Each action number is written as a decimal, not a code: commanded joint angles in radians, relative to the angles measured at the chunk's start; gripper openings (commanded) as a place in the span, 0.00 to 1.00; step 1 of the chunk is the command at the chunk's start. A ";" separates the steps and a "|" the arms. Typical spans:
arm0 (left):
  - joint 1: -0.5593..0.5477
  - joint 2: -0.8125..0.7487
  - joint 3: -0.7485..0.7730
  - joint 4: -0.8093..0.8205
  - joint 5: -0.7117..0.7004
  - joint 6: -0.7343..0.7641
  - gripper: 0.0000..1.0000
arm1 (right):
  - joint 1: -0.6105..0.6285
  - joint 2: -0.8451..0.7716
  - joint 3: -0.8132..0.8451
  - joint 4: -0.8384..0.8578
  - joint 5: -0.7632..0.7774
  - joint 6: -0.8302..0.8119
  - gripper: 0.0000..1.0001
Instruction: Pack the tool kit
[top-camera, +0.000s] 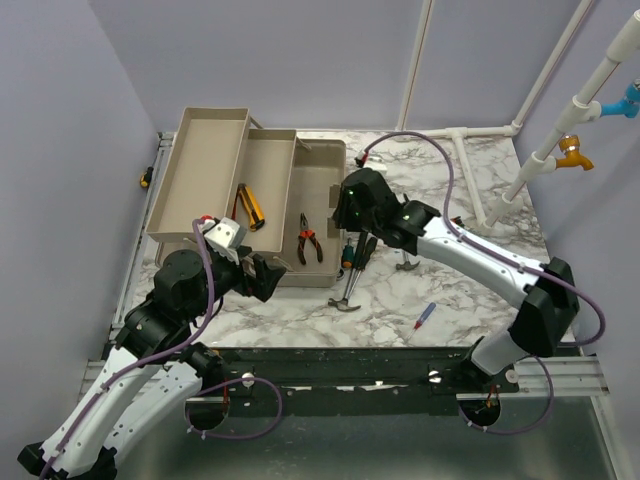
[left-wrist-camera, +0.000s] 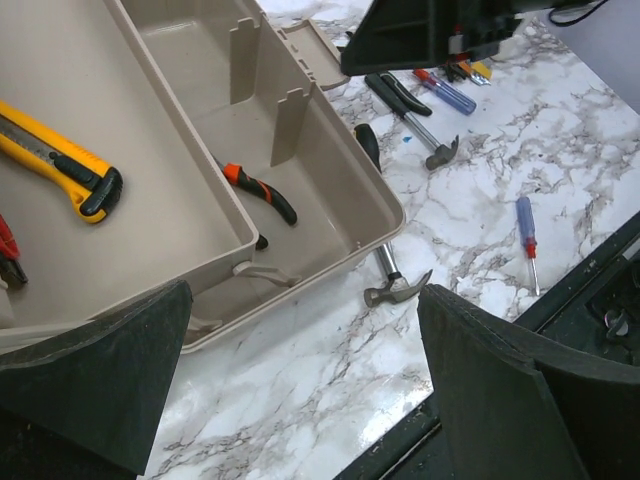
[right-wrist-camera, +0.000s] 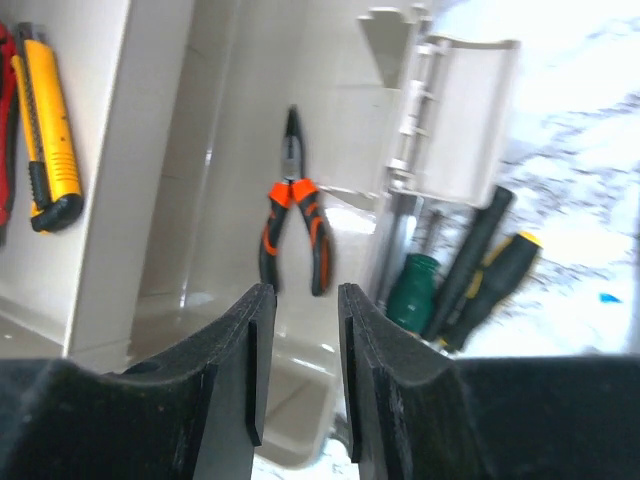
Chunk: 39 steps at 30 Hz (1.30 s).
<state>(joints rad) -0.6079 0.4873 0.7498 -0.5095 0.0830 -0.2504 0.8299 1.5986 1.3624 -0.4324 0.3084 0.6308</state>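
The beige tool kit box (top-camera: 322, 165) stands open at the back left with its trays (top-camera: 205, 170) folded out. Orange-handled pliers (top-camera: 308, 240) (right-wrist-camera: 293, 225) lie loose in its main compartment, and a yellow utility knife (top-camera: 249, 205) (right-wrist-camera: 48, 130) lies in a tray. My right gripper (top-camera: 350, 208) (right-wrist-camera: 300, 300) hovers over the box's right side, above the pliers, open a little with nothing between its fingers. My left gripper (top-camera: 268, 275) (left-wrist-camera: 300, 350) is wide open and empty over the marble in front of the box's near corner. A hammer (top-camera: 347, 290) (left-wrist-camera: 395, 285) lies beside the box.
Green-handled (right-wrist-camera: 412, 290) and black-and-yellow (right-wrist-camera: 495, 275) screwdrivers lie against the box's right wall. A second small hammer (top-camera: 408, 264) and a blue-and-red screwdriver (top-camera: 425, 316) (left-wrist-camera: 527, 235) lie on the marble to the right. White pipes (top-camera: 480, 170) stand at the back right.
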 joint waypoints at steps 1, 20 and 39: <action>0.008 -0.007 0.016 0.001 0.064 0.023 0.98 | -0.025 -0.119 -0.110 -0.089 0.156 0.007 0.36; 0.052 -0.012 0.017 0.005 0.133 0.036 0.99 | -0.296 -0.163 -0.434 -0.080 0.007 -0.041 0.35; 0.064 -0.010 0.016 0.008 0.156 0.037 0.98 | -0.376 0.124 -0.316 -0.033 0.007 -0.095 0.42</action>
<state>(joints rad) -0.5507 0.4843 0.7498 -0.5110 0.2070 -0.2241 0.4732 1.6863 1.0248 -0.4877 0.3241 0.5556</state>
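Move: The hammer with the dark handle, lying free on the table, is about 18 cm to the right hand's right, 6 cm ahead and 20 cm below. On the same table, the claw hammer is some 5 cm right and 4 cm back of that hand, the green screwdriver 4 cm right and 1 cm ahead, and the blue screwdriver 25 cm right and 5 cm ahead. From the left hand, the dark-handled hammer is roughly 30 cm right, 11 cm ahead and 25 cm below. Half-open, the right hand swings about 19 cm right, then sinks some 16 cm to the dark-handled hammer's neck, tipping down. ##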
